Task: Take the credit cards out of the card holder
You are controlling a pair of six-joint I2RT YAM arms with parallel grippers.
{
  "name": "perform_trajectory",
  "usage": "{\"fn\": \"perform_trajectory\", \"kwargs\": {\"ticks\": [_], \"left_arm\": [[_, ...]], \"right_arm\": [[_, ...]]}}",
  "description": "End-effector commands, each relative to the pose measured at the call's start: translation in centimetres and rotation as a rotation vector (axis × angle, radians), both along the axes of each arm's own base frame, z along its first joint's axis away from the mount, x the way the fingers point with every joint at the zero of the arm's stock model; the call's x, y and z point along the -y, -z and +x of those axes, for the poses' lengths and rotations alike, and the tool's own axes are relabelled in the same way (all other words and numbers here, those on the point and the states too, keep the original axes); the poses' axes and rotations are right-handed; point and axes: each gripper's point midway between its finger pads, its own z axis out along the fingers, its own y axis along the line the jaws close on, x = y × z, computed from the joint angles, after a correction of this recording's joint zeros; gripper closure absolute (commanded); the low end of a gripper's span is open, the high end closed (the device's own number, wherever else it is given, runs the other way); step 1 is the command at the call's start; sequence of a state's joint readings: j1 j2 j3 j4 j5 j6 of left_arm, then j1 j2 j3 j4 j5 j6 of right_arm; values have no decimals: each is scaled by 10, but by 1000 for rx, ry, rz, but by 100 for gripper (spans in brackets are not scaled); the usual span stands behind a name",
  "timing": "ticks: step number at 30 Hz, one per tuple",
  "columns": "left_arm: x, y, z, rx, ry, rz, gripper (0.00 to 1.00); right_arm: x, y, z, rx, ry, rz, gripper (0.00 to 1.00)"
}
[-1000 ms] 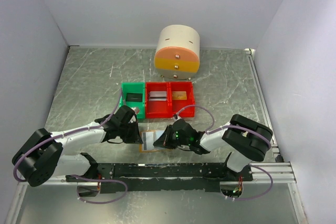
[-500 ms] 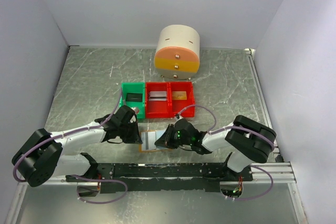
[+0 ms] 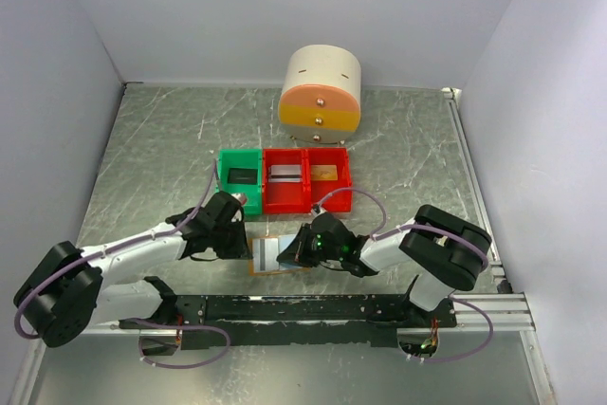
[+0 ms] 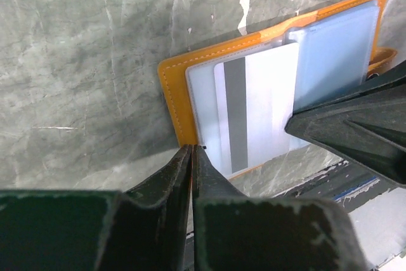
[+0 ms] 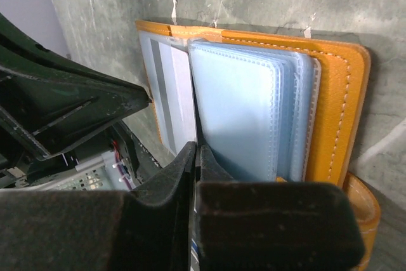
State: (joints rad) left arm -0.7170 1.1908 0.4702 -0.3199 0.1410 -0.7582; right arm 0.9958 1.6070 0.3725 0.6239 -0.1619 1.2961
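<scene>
The card holder [image 3: 267,254] lies open on the table between my two grippers, orange outside [image 4: 174,96] with pale blue pockets [image 5: 238,112]. A pale credit card with a dark stripe [image 4: 236,115] sits in its clear left-hand pocket. My left gripper [image 4: 191,148] is shut on the orange edge at the holder's left side [image 3: 248,250]. My right gripper [image 5: 197,148] is shut, its tips at the seam between the card's pocket and the blue pocket stack [image 3: 285,254]. Whether it pinches anything is hidden.
Behind the holder stand a green bin [image 3: 221,177] with a dark item and two red bins [image 3: 305,194], one with a grey card [image 3: 285,174], one with a gold-orange card [image 3: 325,173]. A round drawer chest [image 3: 321,92] stands at the back. A black rail [image 3: 313,308] runs along the near edge.
The left arm's elbow has sunk toward the near edge while its gripper stays at the holder. The right gripper has stayed at the pockets. The holder has barely shifted.
</scene>
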Motion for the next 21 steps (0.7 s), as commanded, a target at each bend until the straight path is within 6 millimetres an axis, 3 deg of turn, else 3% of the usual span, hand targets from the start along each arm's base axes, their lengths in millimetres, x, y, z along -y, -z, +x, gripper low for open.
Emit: {"fn": "perform_trajectory", "kwargs": {"ticks": [1, 6, 13, 17, 21], "left_arm": [[-7, -7, 2, 47, 1, 17, 82], [-8, -22, 8, 80, -37, 10, 74], [24, -54, 11, 104, 15, -165, 55], [41, -55, 6, 75, 75, -239, 54], [51, -43, -1, 29, 112, -225, 59]], "right_arm": [[9, 11, -2, -5, 6, -38, 100], [11, 12, -2, -6, 4, -50, 100], [17, 10, -2, -3, 35, -39, 100], [19, 9, -4, -3, 37, -33, 100], [17, 5, -4, 1, 38, -8, 100]]}}
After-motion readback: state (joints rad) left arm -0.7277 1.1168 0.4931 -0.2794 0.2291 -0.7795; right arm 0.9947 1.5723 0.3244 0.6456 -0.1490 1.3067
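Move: The card with the grey stripe lies about 5 cm to the right of the left hand, 1 cm ahead and 1 cm lower. From the right hand, already at its right edge, the card's middle is some 3 cm to the left, 1 cm ahead and 1 cm lower. The card holder's middle is about 8 cm right of the left hand, level with it; the blue pockets are roughly 3 cm right and 1 cm ahead of the right hand. The striped card's right edge stays pinched in the right hand's shut fingers, which draw it about 1 cm to the right. Meanwhile the left hand lifts off beside the holder's left edge, rises some 3.5 cm with its fingers opening to nearly half, then swings about 3 cm right over that edge, tips leaning to the right. ##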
